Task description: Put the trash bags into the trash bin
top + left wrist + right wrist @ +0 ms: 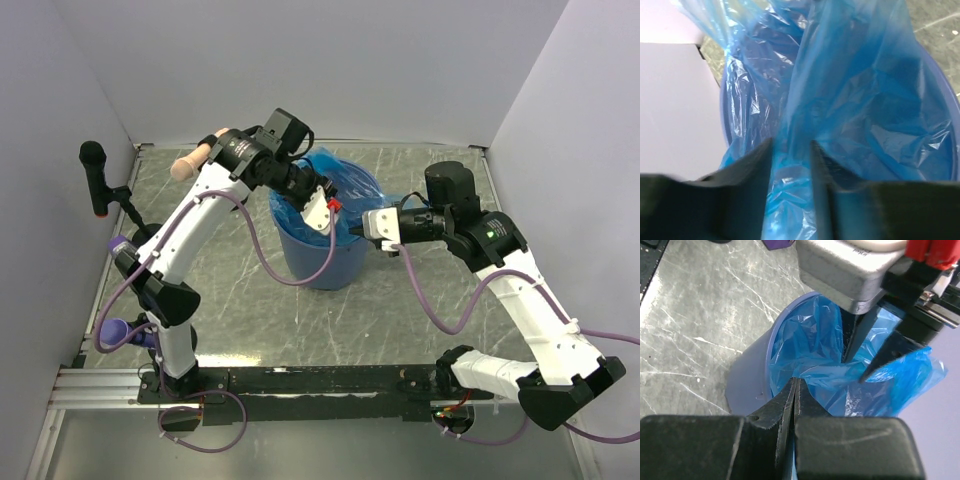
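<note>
The trash bin is a round blue bucket standing mid-table. A thin blue trash bag lines it and bunches above its rim. My left gripper hangs over the bin mouth, jaws apart, with a fold of the bag running up between its fingers; the bin rim shows behind. My right gripper is at the bin's near-right rim, jaws pressed together on a pinch of the bag film. From that wrist I see the bin wall and the left gripper above the bag.
A black microphone-like post stands by the left wall. Purple objects lie along the left side, and a peach-coloured piece at the back left. White walls close three sides. A metal rail runs along the near edge.
</note>
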Tool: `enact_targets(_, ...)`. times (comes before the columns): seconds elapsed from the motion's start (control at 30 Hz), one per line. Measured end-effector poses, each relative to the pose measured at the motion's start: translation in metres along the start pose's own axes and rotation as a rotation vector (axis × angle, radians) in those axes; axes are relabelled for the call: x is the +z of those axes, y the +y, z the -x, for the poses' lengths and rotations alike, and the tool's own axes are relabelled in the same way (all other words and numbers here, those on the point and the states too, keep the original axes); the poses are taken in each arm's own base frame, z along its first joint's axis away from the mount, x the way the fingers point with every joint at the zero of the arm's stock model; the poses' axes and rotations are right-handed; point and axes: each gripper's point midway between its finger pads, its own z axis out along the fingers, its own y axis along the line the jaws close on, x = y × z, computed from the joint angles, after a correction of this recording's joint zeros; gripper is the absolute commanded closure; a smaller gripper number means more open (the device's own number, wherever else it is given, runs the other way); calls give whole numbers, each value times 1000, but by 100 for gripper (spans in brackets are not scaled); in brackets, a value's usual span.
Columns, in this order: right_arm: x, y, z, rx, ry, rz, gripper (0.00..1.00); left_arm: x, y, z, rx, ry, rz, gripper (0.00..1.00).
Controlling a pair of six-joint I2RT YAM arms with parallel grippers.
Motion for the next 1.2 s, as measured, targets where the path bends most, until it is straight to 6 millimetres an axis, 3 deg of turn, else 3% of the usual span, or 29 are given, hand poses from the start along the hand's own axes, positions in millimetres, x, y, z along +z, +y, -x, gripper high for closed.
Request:
enact_targets(0.07, 0, 0, -2, -4, 5, 0, 100, 1, -1, -1, 12, 8, -8, 95)
enact_targets(0.1, 0, 0, -2, -4, 8, 0, 100, 1, -2, -1, 11, 12, -10, 99)
enact_targets(0.33, 1, 4, -7, 4, 19, -4, 100, -12, 3, 1, -7, 53, 50, 99)
enact_targets(0.5, -2, 11, -9, 7, 19, -26, 100, -45, -2, 27, -24, 44, 154, 99)
enact_targets(0.6, -6, 12, 1, -4, -5, -33, 100, -66, -16, 51, -32, 23, 197, 99)
enact_targets(0.7, -3, 21, 11, -9, -32, -3, 100, -75, -36, 71, -45, -5, 196, 99)
enact_targets(0.83, 7, 48, 13, 4, -42, 88, 100, -60, -77, 78, -107, -25, 125, 99)
enact_targets(1.0, 20, 92, -4, 40, -13, 195, 100, -29, -122, 62, -195, 3, 29, 99)
enact_targets(1.1, 23, 96, -14, 51, 14, 197, 100, -12, -144, 51, -243, 28, 0, 99)
enact_targets(1.2, 29, 99, -28, 69, 40, 171, 100, -4, -153, 40, -263, 56, 33, 99)
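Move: The loose fold of blue trash bag lies right between the left gripper's half-open fingers, about 1 cm below its point. The bin's near rim is roughly 11 cm back, 2 cm left and 5 cm down; the bin's middle is level, 2 cm left and about 18 cm down. The right gripper already holds the bag edge: from it the near rim lies about 3 cm back, 3 cm left and 8 cm down, that fold 8 cm ahead, 1 cm left and 3 cm down. Close the left gripper on the bag fold, then draw it back about 12 cm towards the base in an arc, rising some 5 cm and then sinking to about 7 cm below its start while easing left, over the bin's near rim. Keep the right gripper shut on its edge and pull it back and down too, about 8 cm lower. ##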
